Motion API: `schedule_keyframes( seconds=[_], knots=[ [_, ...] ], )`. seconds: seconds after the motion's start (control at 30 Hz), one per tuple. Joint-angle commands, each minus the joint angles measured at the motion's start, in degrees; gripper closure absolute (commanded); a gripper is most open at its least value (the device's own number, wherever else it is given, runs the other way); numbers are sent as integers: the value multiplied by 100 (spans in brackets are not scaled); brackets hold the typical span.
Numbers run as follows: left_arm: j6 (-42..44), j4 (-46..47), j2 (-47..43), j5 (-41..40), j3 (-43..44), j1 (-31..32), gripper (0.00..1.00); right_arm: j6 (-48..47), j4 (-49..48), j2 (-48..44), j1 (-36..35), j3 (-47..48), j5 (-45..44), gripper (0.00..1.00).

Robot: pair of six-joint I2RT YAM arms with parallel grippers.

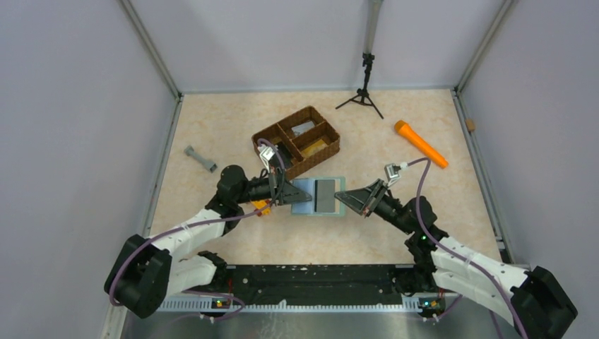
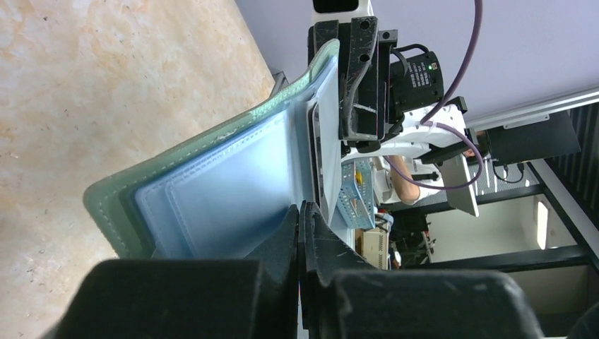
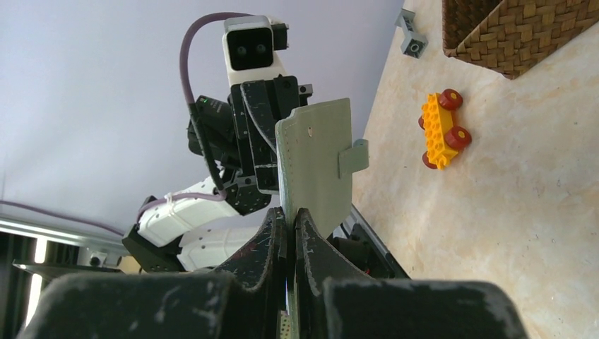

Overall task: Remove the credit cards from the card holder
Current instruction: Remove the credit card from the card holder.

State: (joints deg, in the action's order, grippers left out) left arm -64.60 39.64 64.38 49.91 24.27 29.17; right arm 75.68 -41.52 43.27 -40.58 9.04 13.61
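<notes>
The card holder [image 1: 311,195] hangs open between my two grippers, just in front of the basket. Its pale blue pockets face up, and a dark grey credit card [image 1: 325,195] sits in its right half. My left gripper [image 1: 290,192] is shut over the holder's left half. From the left wrist, the pale blue pocket [image 2: 219,191] and the grey-green cover run away from the closed left gripper [image 2: 300,212]. My right gripper [image 1: 345,198] is shut on the right edge. The right wrist view shows the grey-green cover [image 3: 314,162] with its tab, pinched by the right gripper [image 3: 291,215].
A brown woven three-part basket [image 1: 321,152] stands just behind the holder. A yellow toy car [image 1: 260,207] lies under my left arm and shows as the car [image 3: 441,129] in the right wrist view. A grey piece [image 1: 200,158], an orange stick [image 1: 420,144] and a small tripod [image 1: 364,92] lie further off.
</notes>
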Motion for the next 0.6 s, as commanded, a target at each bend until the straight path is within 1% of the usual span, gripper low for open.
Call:
schedule_keyframes(
  seconds=[0.0, 0.07, 0.17, 0.2, 0.23, 0.33, 0.43, 0.53, 0.57],
  knots=[
    [140, 55, -123, 27, -71, -43, 100, 89, -422, -113, 67, 79, 62, 100],
    [113, 94, -58, 98, -23, -36, 100, 111, -483, -52, 68, 85, 103, 100],
    [-18, 283, 73, 200, 50, -27, 81, 163, -689, 115, 68, 89, 212, 100],
    [-52, 350, 97, 198, 55, -25, 76, 189, -767, 187, 68, 89, 239, 100],
    [-79, 404, 127, 194, 72, -13, 73, 211, -839, 258, 68, 83, 261, 100],
    [-118, 498, 219, 211, 131, 40, 70, 258, -1045, 430, 68, 72, 338, 100],
    [-184, 657, 349, 235, 187, 84, 70, 286, -1189, 599, 68, 87, 424, 100],
    [-272, 824, 469, 256, 216, 93, 73, 271, -1221, 705, 68, 134, 521, 100],
    [-291, 862, 496, 252, 227, 96, 75, 242, -1179, 741, 68, 155, 559, 100]
  ],
)
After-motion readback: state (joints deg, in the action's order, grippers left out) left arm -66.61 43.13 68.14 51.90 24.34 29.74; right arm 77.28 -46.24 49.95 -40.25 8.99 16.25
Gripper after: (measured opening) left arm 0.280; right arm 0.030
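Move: The credit card is in the open card holder, its middle about 4 cm to the left hand's right and 1 cm ahead, roughly level, its near edge just past the closed fingertips. From that hand the basket stands some 22 cm ahead and 4 cm left, 13 cm below; the toy car 3 cm ahead, 15 cm left, 14 cm below. The right hand still pinches the holder, the card about 4 cm to its left, straight across and level. Left fingers open partway astride the card's edge, creeping down-right, as the right brings the holder 1.5 cm down-left. ##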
